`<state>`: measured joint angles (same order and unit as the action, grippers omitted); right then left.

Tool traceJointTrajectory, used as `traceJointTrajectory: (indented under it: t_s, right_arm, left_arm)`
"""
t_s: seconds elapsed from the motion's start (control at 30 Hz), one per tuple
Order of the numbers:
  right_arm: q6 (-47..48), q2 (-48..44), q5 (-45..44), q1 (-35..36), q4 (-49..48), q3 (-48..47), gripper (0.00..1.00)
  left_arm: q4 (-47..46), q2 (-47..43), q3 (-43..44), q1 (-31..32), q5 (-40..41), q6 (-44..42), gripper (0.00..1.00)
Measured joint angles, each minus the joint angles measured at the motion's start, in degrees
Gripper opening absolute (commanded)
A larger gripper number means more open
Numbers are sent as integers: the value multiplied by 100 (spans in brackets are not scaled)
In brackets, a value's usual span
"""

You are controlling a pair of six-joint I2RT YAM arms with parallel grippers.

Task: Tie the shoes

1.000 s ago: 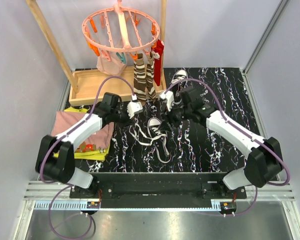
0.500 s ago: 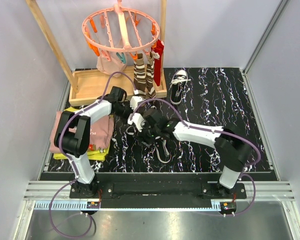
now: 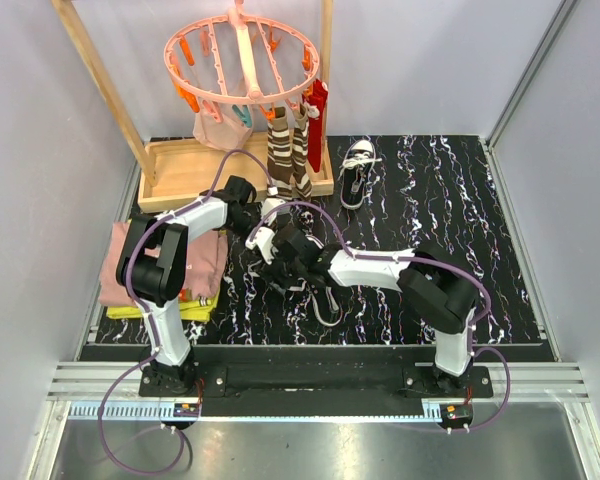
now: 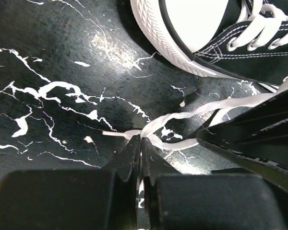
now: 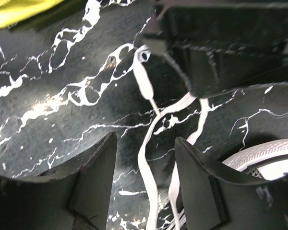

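One black shoe with a white toe cap lies mid-mat, largely under my right arm in the top view. Its long white lace trails left over the mat. My left gripper is shut on that lace where two strands cross. My right gripper hovers open just beside it, a lace strand running between its fingers untouched. From above, the left gripper and right gripper sit almost together. The second shoe stands apart at the back of the mat.
Brown striped socks hang from a pink peg hanger on a wooden frame with a tray base at back left. Folded pink and yellow cloths lie at the mat's left edge.
My right arm has swung from the right side across the near shoe to the lace on its left. The left arm has shifted and stays shut at the lace.
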<state>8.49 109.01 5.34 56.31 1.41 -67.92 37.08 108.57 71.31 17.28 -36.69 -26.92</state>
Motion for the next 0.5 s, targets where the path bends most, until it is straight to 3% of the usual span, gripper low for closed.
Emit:
traceJointTrajectory:
  t_s: [0.23,0.33,0.47,0.5]
  right_arm:
    - [-15,221,-264,0,-254,0,58]
    - [-9,358,-293,0,-289,0,51]
    - [7,446,-286,0,-369,0,31]
    - [-4,448,-275,0,-378,2,14]
  left_arm:
    - [55,2,0,0,-42,0,4]
    - [55,2,0,0,-42,-2,4]
    - [57,2,0,0,-42,-9,4]
    - [57,2,0,0,-42,-9,4]
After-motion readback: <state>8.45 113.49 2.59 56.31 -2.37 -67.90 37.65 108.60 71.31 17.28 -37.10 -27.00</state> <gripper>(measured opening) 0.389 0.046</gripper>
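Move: The right hand hovers open over the lace strand trailing from the left fingers: about 1 cm ahead and 3 cm below it, centred sideways. From it, the pinched lace crossing is some 5 cm ahead and 1 cm left; the shoe's middle is 11 cm right and 3 cm back; the cloth pile is about 22 cm left, 1 cm back. From the left hand that strand lies roughly 4 cm back, 1 cm right and slightly lower. The left fingers keep their pinch on the lace crossing beside the shoe's toe, practically still. The right hand eases about 1 cm forward, then sinks nearly 3 cm towards the trailing strand with its fingers on either side of it, and once low begins to close, still well short of shut; whether its pads touch the lace can't be seen. ##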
